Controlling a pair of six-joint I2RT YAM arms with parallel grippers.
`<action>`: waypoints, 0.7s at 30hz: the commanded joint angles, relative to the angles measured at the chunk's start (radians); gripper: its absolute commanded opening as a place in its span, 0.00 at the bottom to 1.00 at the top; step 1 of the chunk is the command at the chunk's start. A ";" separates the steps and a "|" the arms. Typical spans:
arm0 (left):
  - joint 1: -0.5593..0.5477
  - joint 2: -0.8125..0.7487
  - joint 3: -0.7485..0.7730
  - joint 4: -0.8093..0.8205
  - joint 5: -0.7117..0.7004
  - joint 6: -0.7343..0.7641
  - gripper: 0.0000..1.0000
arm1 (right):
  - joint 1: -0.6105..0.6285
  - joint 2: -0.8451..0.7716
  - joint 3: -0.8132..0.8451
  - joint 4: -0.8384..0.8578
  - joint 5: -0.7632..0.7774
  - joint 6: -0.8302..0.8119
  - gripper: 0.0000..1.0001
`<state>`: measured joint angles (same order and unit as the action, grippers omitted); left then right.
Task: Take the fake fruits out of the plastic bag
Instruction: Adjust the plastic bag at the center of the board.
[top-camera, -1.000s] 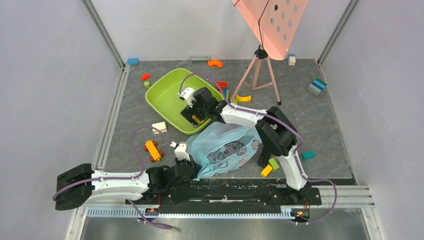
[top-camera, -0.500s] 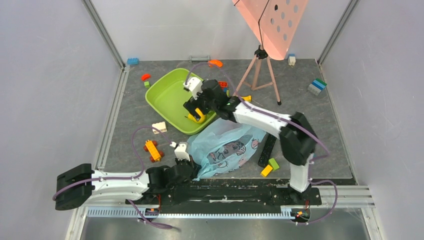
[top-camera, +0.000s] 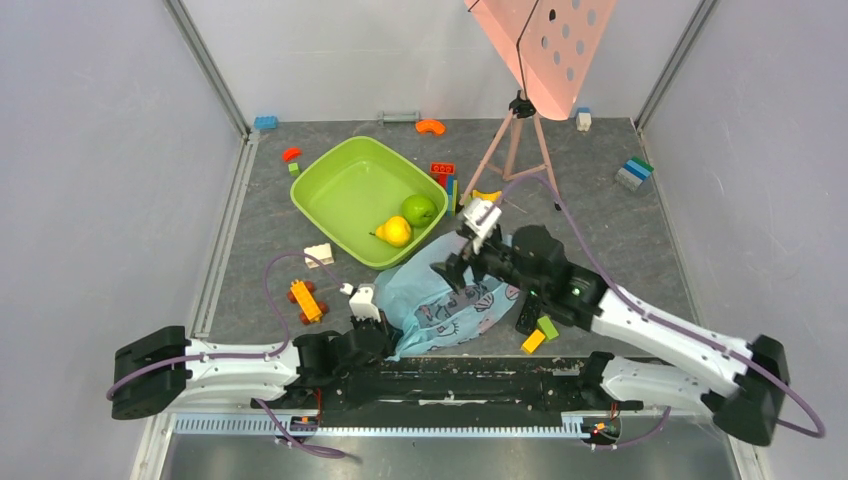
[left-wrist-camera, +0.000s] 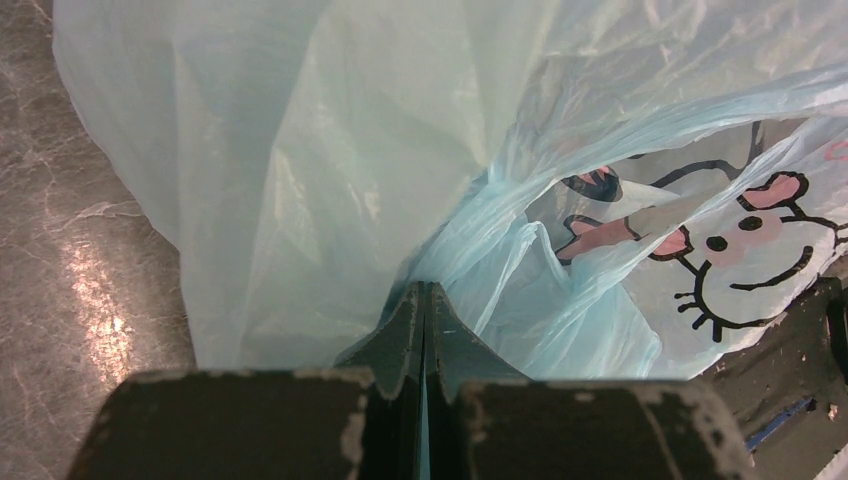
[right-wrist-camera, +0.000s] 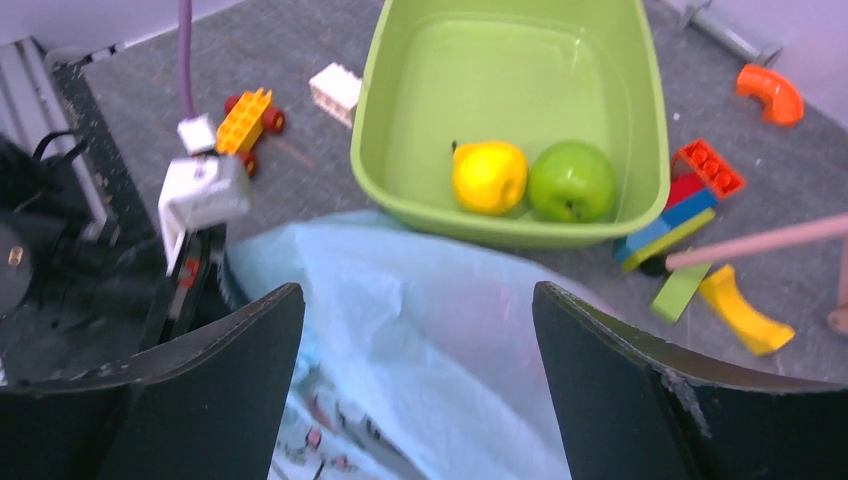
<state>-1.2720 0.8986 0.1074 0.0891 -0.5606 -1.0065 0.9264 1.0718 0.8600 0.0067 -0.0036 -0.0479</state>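
The light-blue plastic bag (top-camera: 450, 297) with cartoon prints lies crumpled near the front of the table. My left gripper (top-camera: 390, 345) is shut on the bag's near-left edge; in the left wrist view a thin fold of the bag (left-wrist-camera: 350, 150) is pinched between the closed jaws of that gripper (left-wrist-camera: 422, 292). My right gripper (top-camera: 452, 275) hovers open over the bag's top, and the bag (right-wrist-camera: 420, 340) shows between the fingers of that gripper (right-wrist-camera: 418, 300) with nothing gripped. Two fake fruits, a yellow one (top-camera: 395, 231) (right-wrist-camera: 489, 176) and a green apple (top-camera: 419, 209) (right-wrist-camera: 571, 180), lie in the lime-green tub (top-camera: 340, 190).
A pink tripod stand (top-camera: 515, 150) rises behind the bag. Toy blocks are scattered about: an orange car (top-camera: 307, 300), a white block (top-camera: 319, 254), green and yellow blocks (top-camera: 540, 333), a yellow arch (right-wrist-camera: 740, 312) and stacked blocks (right-wrist-camera: 668, 222) right of the tub.
My right gripper held the yellow fruit over the tub, let it go there beside the green apple, and has drawn back over the bag. The left arm has not moved.
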 joint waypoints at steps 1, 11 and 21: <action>-0.003 0.020 0.000 -0.045 -0.030 -0.021 0.02 | 0.014 -0.179 -0.139 -0.045 -0.027 0.046 0.86; -0.001 0.023 -0.002 -0.045 -0.033 -0.026 0.02 | 0.016 -0.553 -0.394 -0.074 -0.114 0.136 0.85; -0.002 0.024 0.000 -0.045 -0.033 -0.027 0.02 | 0.015 -0.656 -0.402 0.003 -0.155 0.221 0.93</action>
<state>-1.2720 0.9054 0.1081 0.0944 -0.5663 -1.0065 0.9386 0.4374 0.4053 -0.0547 -0.1978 0.1341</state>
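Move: The plastic bag's middle lies almost straight under the open right hand, about 1 cm back and 1 cm left and some 23 cm down. The yellow pear in the green tray is roughly 13 cm ahead and 12 cm left of that hand, the green apple 17 cm ahead and 7 cm left, and the microphone about 17 cm to the right, level with it. From the left hand, the bag's middle is about 9 cm ahead and 11 cm right. The plastic bag's near-left corner stays pinched in the still left gripper, close to the board. Above the bag, the empty right hand draws back about 10 cm and right some 6 cm while sinking 5 cm, away from the tray and towards the bag's near-right side; its rightward drift ends before the backward one, as the wrist rolls and turns counter-clockwise some 15 degrees in all. The fingers stay wide open, still clear of the plastic. ##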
